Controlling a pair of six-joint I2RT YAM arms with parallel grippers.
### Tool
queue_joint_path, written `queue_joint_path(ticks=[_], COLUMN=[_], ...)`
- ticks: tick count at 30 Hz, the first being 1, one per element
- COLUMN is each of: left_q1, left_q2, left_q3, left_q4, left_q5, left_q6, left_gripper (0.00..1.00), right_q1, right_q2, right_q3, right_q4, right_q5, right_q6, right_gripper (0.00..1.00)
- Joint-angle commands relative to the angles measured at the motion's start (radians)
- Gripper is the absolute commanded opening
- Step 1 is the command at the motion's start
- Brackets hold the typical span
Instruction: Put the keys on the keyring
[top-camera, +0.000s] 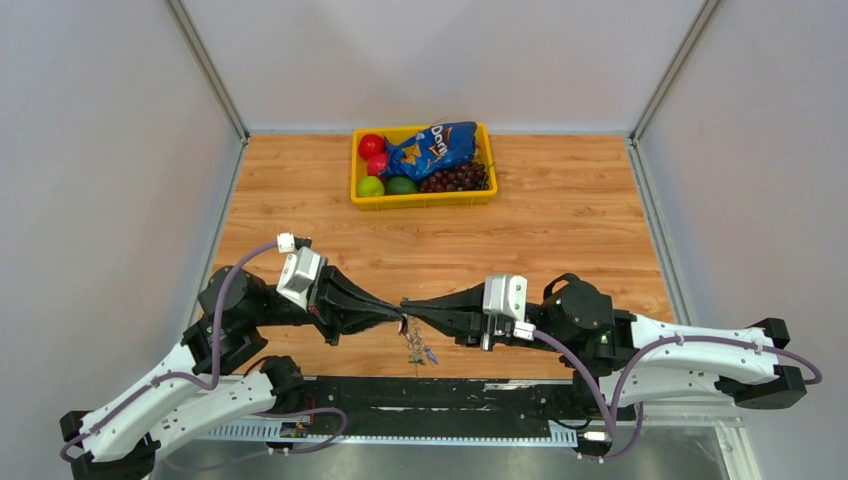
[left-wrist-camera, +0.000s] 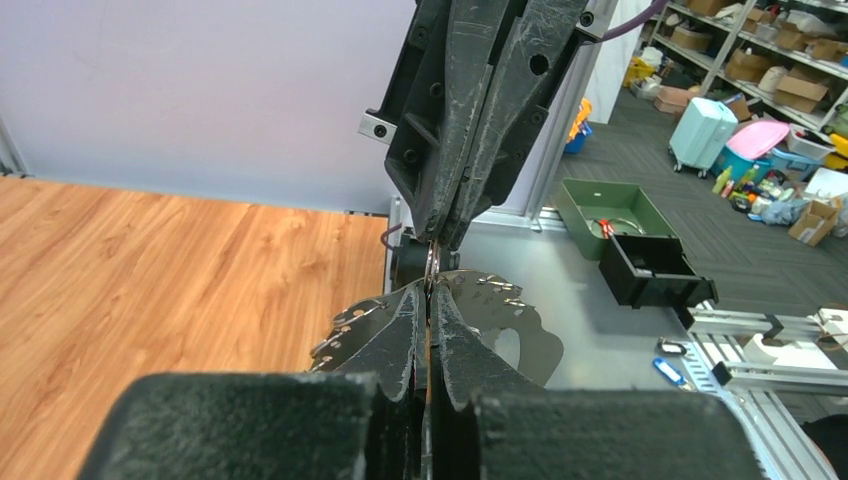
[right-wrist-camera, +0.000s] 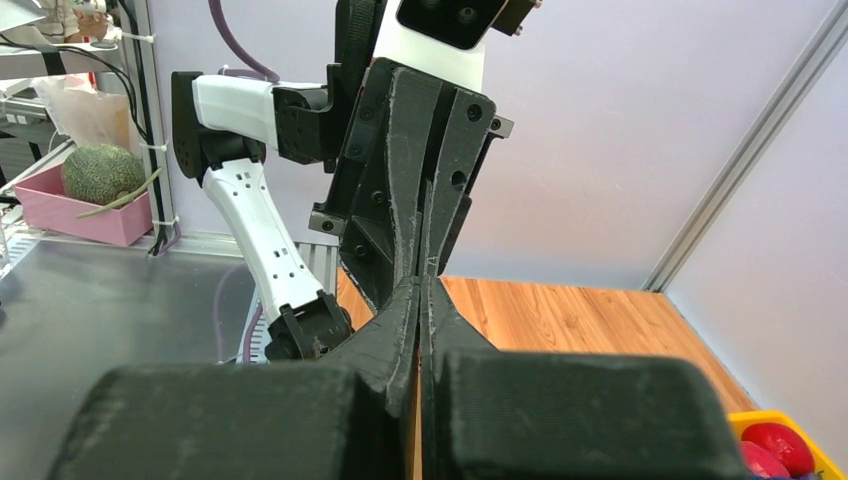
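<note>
My two grippers meet tip to tip above the near middle of the wooden table. The left gripper (top-camera: 397, 317) (left-wrist-camera: 430, 288) is shut, and so is the right gripper (top-camera: 409, 309) (right-wrist-camera: 420, 282). In the left wrist view a thin silvery loop, the keyring (left-wrist-camera: 431, 264), runs edge-on from the right gripper's closed tips into my left ones. Both seem to pinch it. Below the meeting point, small silvery keys (top-camera: 414, 346) with a little blue piece (top-camera: 431, 355) dangle high over the table. The right wrist view hides the ring behind the fingers.
A yellow tray (top-camera: 424, 200) at the back centre holds red and green fruit, dark grapes (top-camera: 458, 178) and a blue chips bag (top-camera: 433, 148). Grey walls close in the table on three sides. A black rail (top-camera: 430, 396) runs along the near edge.
</note>
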Motion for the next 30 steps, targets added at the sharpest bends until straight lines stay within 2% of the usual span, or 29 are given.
queue_joint_path(ticks=[1,6,11,17,23,30], left_q1=[0.002,0.001,0.000,0.001,0.002,0.000], left_q2=[-0.024,-0.030,-0.013,0.008,0.048,0.099], left_q3=[0.010,0.041,0.095,0.152,0.227,0.306], left_q4=[0.057,-0.005,-0.150,-0.302,-0.459,-0.609], left_q5=[0.015,-0.005,-0.040,-0.059,-0.054,-0.043], left_q6=[-0.004,0.020,0.072,0.130,0.186,0.254], left_gripper=[0.00,0.00,0.00,0.00,0.00,0.00], right_q1=[0.011,0.009,0.010,0.009,0.008,0.007], right_q2=[0.001,0.005,-0.037,-0.040,0.048,0.165], right_q3=[0.058,0.084,0.121,0.203,0.331,0.429], right_q4=[-0.001,-0.077,-0.184,-0.424,-0.665,-0.798], right_q5=[0.015,0.082,0.119,0.129,0.105,0.034], right_q6=[0.021,0.055,0.095,0.138,0.167,0.164], right_gripper=[0.00,0.01,0.28,0.45,0.48,0.45])
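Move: The keyring's small wire loop is between the two gripper tips, pinched from both sides: it sits about 1 cm to the right of the left hand's point and about 1 cm to the left of the right's, level with both. The silver plate hangs under it, some 5 cm below, 2 cm right of the left hand and straight under the right. The black fob is about 2 cm straight below the left hand. Keep the left gripper shut on the keyring. Open the right fingers about halfway to let go of the loop and draw that hand off to the right about 3 cm. Then swing it down some 3 cm and partly back left, fingertips tipping down, while the left hand sinks a similar amount, easing left and also tilting its fingertips down about 20 degrees. ##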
